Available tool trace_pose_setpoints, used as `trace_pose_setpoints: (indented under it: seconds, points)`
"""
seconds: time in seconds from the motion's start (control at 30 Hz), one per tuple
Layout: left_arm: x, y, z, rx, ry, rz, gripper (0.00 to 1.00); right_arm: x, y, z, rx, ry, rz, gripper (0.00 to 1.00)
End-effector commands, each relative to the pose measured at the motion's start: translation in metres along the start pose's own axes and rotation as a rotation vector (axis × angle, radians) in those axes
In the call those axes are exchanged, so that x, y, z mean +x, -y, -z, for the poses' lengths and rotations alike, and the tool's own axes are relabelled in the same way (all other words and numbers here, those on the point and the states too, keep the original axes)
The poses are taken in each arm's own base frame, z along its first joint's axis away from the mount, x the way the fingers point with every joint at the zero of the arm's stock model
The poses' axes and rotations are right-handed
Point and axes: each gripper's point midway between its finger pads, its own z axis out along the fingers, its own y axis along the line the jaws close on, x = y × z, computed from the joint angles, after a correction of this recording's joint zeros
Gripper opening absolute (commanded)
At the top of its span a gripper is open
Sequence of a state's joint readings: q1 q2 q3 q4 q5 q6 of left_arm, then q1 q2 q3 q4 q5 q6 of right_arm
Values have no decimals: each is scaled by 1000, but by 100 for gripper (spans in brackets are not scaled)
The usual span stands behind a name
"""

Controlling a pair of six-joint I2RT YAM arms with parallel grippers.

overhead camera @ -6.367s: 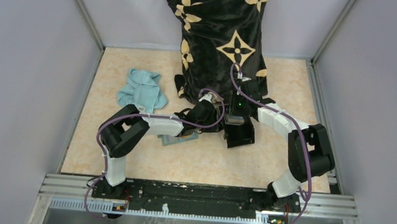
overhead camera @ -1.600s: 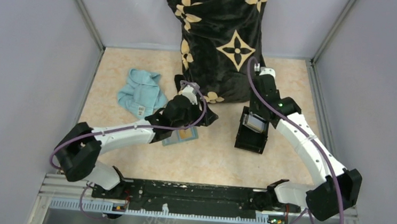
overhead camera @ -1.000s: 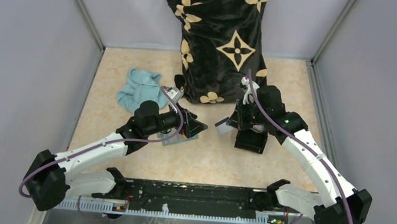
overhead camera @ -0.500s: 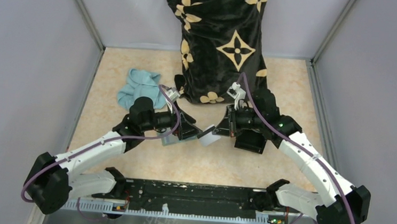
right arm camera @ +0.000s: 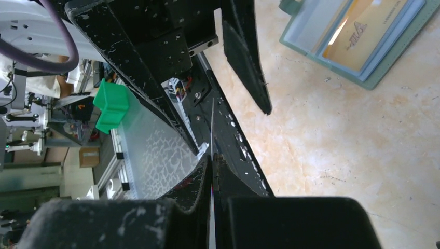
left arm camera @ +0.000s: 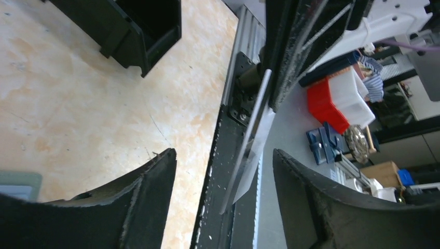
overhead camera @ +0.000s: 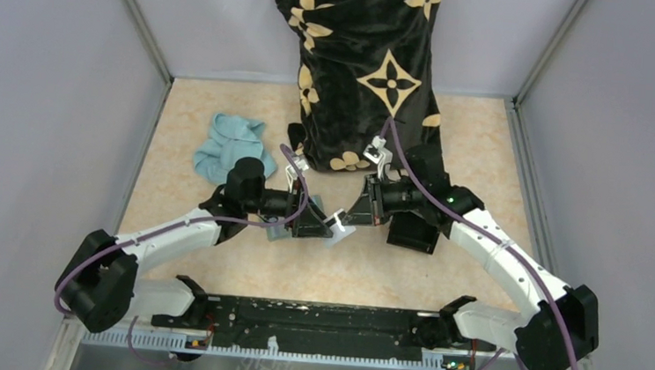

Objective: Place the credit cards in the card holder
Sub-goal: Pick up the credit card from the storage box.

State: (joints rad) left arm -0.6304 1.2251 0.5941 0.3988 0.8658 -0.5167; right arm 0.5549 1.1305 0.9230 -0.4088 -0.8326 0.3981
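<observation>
My right gripper (overhead camera: 355, 215) is shut on a pale silvery credit card (overhead camera: 339, 228), which it holds above the table and which appears edge-on in the right wrist view (right arm camera: 211, 127). My left gripper (overhead camera: 325, 229) faces it, open, with one finger on each side of the card's free end (left arm camera: 249, 150) and a gap on both sides. The sage-green card holder (right arm camera: 363, 67) lies open on the table with a tan-orange credit card (right arm camera: 363, 28) in it. In the top view the card holder (overhead camera: 278, 232) is mostly hidden under my left arm.
A black square box (overhead camera: 415, 233) sits just right of the right gripper and shows again in the left wrist view (left arm camera: 140, 26). A light blue cloth (overhead camera: 231, 149) lies at the back left. A black blanket with tan flowers (overhead camera: 369, 65) hangs at the back.
The right gripper has carried the silvery card leftwards from the black box. The left gripper swung to meet it, now straddles the card's end, and its jaws have opened wider.
</observation>
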Motion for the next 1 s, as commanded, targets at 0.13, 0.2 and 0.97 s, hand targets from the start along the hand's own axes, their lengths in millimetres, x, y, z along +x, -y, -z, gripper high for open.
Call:
trace_pose_setpoints:
  seconds: [0.13,0.2,0.97]
  points:
    - [-7,26,1,176,-33,-33,33,-12,-2,-11,-49,9,21,0]
    - [-7,26,2,182,-27,-30,17,-12,0,-13,-47,4,16,0]
    - [-28,-40,46,-198,620,318,0,-49,52,-13,258,347,2,41]
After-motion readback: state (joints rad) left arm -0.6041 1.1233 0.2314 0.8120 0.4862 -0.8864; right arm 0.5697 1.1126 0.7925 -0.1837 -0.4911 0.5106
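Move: The card is still pinched in the right fingers, its middle roughly 2 cm left, 2 cm back and 2 cm below that hand's point. From the left hand, the card's middle is about 2 cm to the right and 1 cm back, at about the same height, between its open jaws. The card holder lies some 6 cm left and 3 cm ahead of the left hand, about 16 cm below it. The storage box is about 17 cm right of the right hand, 5 cm ahead and 16 cm below. The card changes hands: the left fingers shut on its free end while easing back about 1 cm, as the right hand still holds it and sinks slightly. The right fingers then part halfway, and that hand draws off forward about 5 cm. The left carries the card left, down and forward, some 4 cm each way, towards the card holder, swinging about 30 degrees counter-clockwise. ##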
